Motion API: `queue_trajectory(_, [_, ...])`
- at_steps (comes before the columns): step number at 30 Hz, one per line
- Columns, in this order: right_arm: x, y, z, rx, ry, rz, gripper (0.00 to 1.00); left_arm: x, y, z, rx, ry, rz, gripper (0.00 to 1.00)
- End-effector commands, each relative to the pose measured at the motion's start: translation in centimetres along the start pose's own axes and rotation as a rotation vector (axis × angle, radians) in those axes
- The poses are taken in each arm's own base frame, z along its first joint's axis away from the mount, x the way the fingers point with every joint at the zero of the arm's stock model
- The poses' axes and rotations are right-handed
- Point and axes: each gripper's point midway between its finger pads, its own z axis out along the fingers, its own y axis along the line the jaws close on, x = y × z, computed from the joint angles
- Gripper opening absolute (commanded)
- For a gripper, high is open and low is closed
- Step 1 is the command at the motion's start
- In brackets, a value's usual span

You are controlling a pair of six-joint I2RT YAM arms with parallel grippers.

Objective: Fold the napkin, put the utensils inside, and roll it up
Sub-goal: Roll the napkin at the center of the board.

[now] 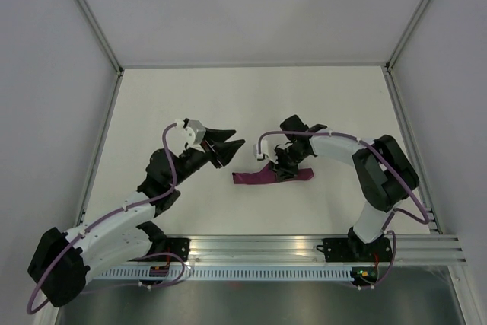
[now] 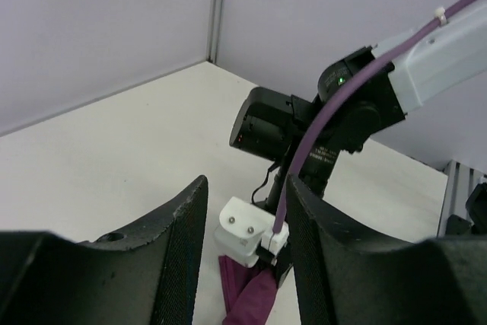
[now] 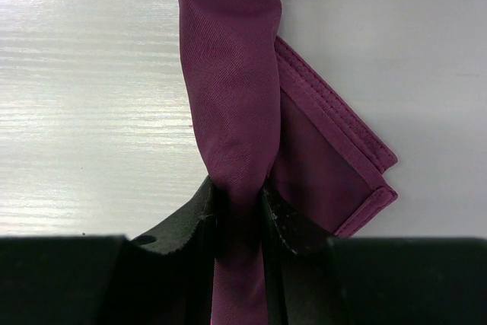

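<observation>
The plum-purple napkin (image 1: 262, 178) lies rolled into a narrow bundle in the middle of the white table. My right gripper (image 1: 284, 168) is shut on the roll (image 3: 232, 112); both fingers pinch it, and a loose hemmed corner (image 3: 335, 165) sticks out to the right. My left gripper (image 1: 234, 144) hovers to the left of the roll, open, with nothing between its fingers (image 2: 179, 249). Past them I see the roll's end (image 2: 251, 298) and the right wrist. The utensils are hidden from view.
Grey walls enclose the white table (image 1: 251, 104) on three sides. An aluminium rail (image 1: 319, 245) with the arm bases runs along the near edge. The right arm (image 2: 342, 104) stands close in front of the left gripper.
</observation>
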Motion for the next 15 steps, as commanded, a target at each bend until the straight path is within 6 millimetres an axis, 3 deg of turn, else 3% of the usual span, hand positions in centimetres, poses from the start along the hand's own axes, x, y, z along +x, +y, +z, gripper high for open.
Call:
queue_trajectory(1, [6.1, 3.4, 1.8, -0.135, 0.197, 0.123, 0.11, 1.2, 0.8, -1.5, -0.024, 0.009, 0.109, 0.51])
queue_trajectory(9, [6.4, 2.4, 1.4, -0.195, 0.227, 0.191, 0.11, 2.9, 0.4, -1.3, 0.0, 0.072, 0.24, 0.52])
queue_trajectory(14, [6.6, 2.1, 1.3, -0.233, 0.233, 0.23, 0.11, 6.1, -0.5, -0.2, 0.034, 0.188, 0.293, 0.53])
queue_trajectory(15, [6.6, 2.0, 1.3, -0.234, 0.234, 0.231, 0.11, 7.7, -1.0, 0.0, 0.057, 0.234, 0.32, 0.53])
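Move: The rolled napkin lies crosswise far below the left hand: its middle is about 9 cm to the right, level fore and aft, some 28 cm down. Its left end is roughly 3 cm to the left and just as far below. The right gripper already pinches the roll, whose middle is about 4 cm to that hand's left. The napkin's loose flap sticks out about 3 cm ahead and 5 cm left of the right hand. With the right gripper keep the pinch on the rolled napkin and roll it in place, tipping the top of the hand forward some 10 degrees while the fingertips hardly travel. Meanwhile bring the open left gripper down about 6 cm towards the left part of the roll, easing to the right late on and tipping its fingers downward, touching nothing yet. ##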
